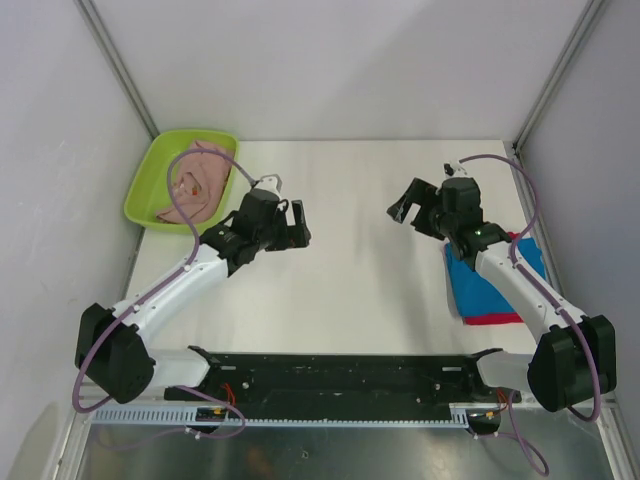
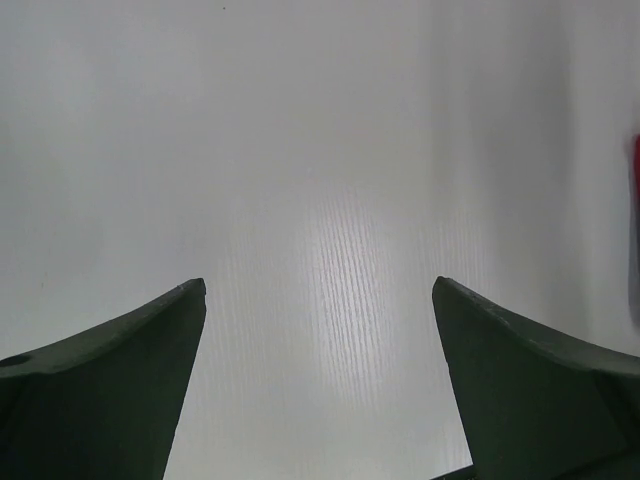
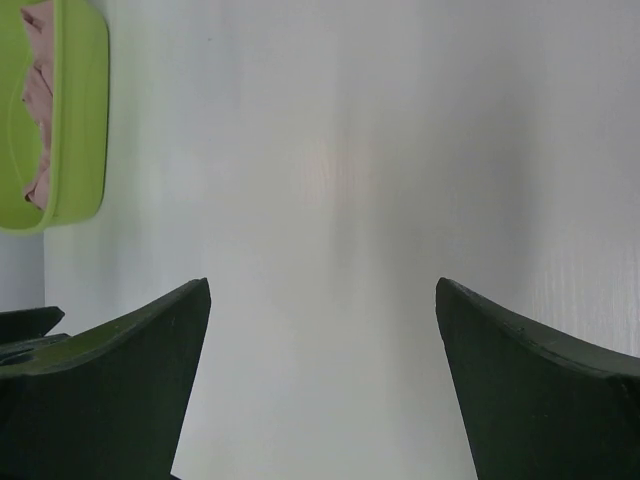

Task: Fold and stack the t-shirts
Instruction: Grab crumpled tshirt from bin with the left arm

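A dusty pink t-shirt (image 1: 196, 183) lies crumpled inside the lime-green tub (image 1: 150, 170) at the back left. At the right edge a folded blue t-shirt (image 1: 470, 285) rests on a folded red t-shirt (image 1: 497, 319), both partly hidden under my right arm. My left gripper (image 1: 300, 225) hovers open over bare table just right of the tub, pointing right. My right gripper (image 1: 403, 200) hovers open over bare table, pointing left toward it. In the wrist views the left gripper (image 2: 320, 285) and the right gripper (image 3: 322, 285) hold nothing. The tub (image 3: 75, 120) and pink t-shirt (image 3: 36, 100) show in the right wrist view.
White walls with metal corner posts close in the table at the back and sides. A black rail (image 1: 340, 375) with the arm bases runs along the near edge. A red sliver of cloth (image 2: 635, 190) shows at the right edge of the left wrist view.
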Robot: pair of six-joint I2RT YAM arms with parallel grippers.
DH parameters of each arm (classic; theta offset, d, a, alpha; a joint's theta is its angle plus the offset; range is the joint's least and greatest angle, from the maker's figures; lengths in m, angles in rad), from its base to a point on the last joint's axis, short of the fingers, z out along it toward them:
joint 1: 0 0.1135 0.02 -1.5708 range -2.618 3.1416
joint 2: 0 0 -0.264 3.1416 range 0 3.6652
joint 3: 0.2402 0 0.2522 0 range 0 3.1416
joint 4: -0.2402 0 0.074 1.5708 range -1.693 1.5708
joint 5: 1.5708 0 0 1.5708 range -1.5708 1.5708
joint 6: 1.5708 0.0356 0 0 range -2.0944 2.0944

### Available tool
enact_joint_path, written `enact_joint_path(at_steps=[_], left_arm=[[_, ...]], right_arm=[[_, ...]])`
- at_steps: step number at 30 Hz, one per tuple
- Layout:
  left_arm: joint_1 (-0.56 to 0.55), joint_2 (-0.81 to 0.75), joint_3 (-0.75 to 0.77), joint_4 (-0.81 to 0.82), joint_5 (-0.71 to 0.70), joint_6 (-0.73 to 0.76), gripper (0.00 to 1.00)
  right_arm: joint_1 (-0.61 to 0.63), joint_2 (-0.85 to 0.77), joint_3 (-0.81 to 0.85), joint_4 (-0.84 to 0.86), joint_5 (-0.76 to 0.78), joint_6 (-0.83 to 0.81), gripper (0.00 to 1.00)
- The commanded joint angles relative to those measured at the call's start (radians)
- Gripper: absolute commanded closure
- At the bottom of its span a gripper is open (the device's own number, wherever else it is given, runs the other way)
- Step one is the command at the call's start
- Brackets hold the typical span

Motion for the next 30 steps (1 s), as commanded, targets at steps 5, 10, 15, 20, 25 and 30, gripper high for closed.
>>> enact_joint_path(at_steps=[5, 10, 15, 20, 25, 30], left_arm=[[0.047, -0.028, 0.062, 0.003, -0.087, -0.015, 0.01], [0.137, 0.055, 0.158, 0.002, -0.123, -0.051, 0.01], [0.276, 0.179, 0.283, 0.005, -0.152, -0.089, 0.01], [0.412, 0.339, 0.398, 0.004, -0.189, -0.09, 0.01], [0.527, 0.496, 0.506, 0.004, -0.178, -0.089, 0.01], [0.609, 0.63, 0.608, 0.005, -0.187, -0.088, 0.01]], right_arm=[[-0.002, -0.022, 0.038, -0.034, -0.002, -0.011, 0.01], [-0.006, -0.017, 0.038, -0.052, -0.011, -0.02, 0.01], [-0.007, -0.013, 0.038, -0.054, -0.014, -0.028, 0.01], [-0.01, -0.007, 0.037, -0.04, -0.034, -0.029, 0.01], [-0.011, 0.004, 0.037, -0.035, -0.053, -0.032, 0.01], [-0.008, 0.022, 0.037, -0.036, -0.068, -0.039, 0.01]])
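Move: The crumpled pink t-shirt lies in the green bin, roughly 30 cm to the left of my left hand, about 17 cm ahead and some 14 cm below it. The bin's middle is about 4 cm farther left than the t-shirt, about level with it in reach. From my right hand the t-shirt is some 63 cm to the left, about 13 cm ahead and 16 cm lower. I swing my empty left hand left and forward towards the crumpled t-shirt, about 22 cm left and 19 cm out, arcing up some 4 cm first and then sinking to slightly below its starting height. On the way I turn it about 40 degrees counter-clockwise, fingers kept wide open, bringing them over the bin's right-hand rim. ##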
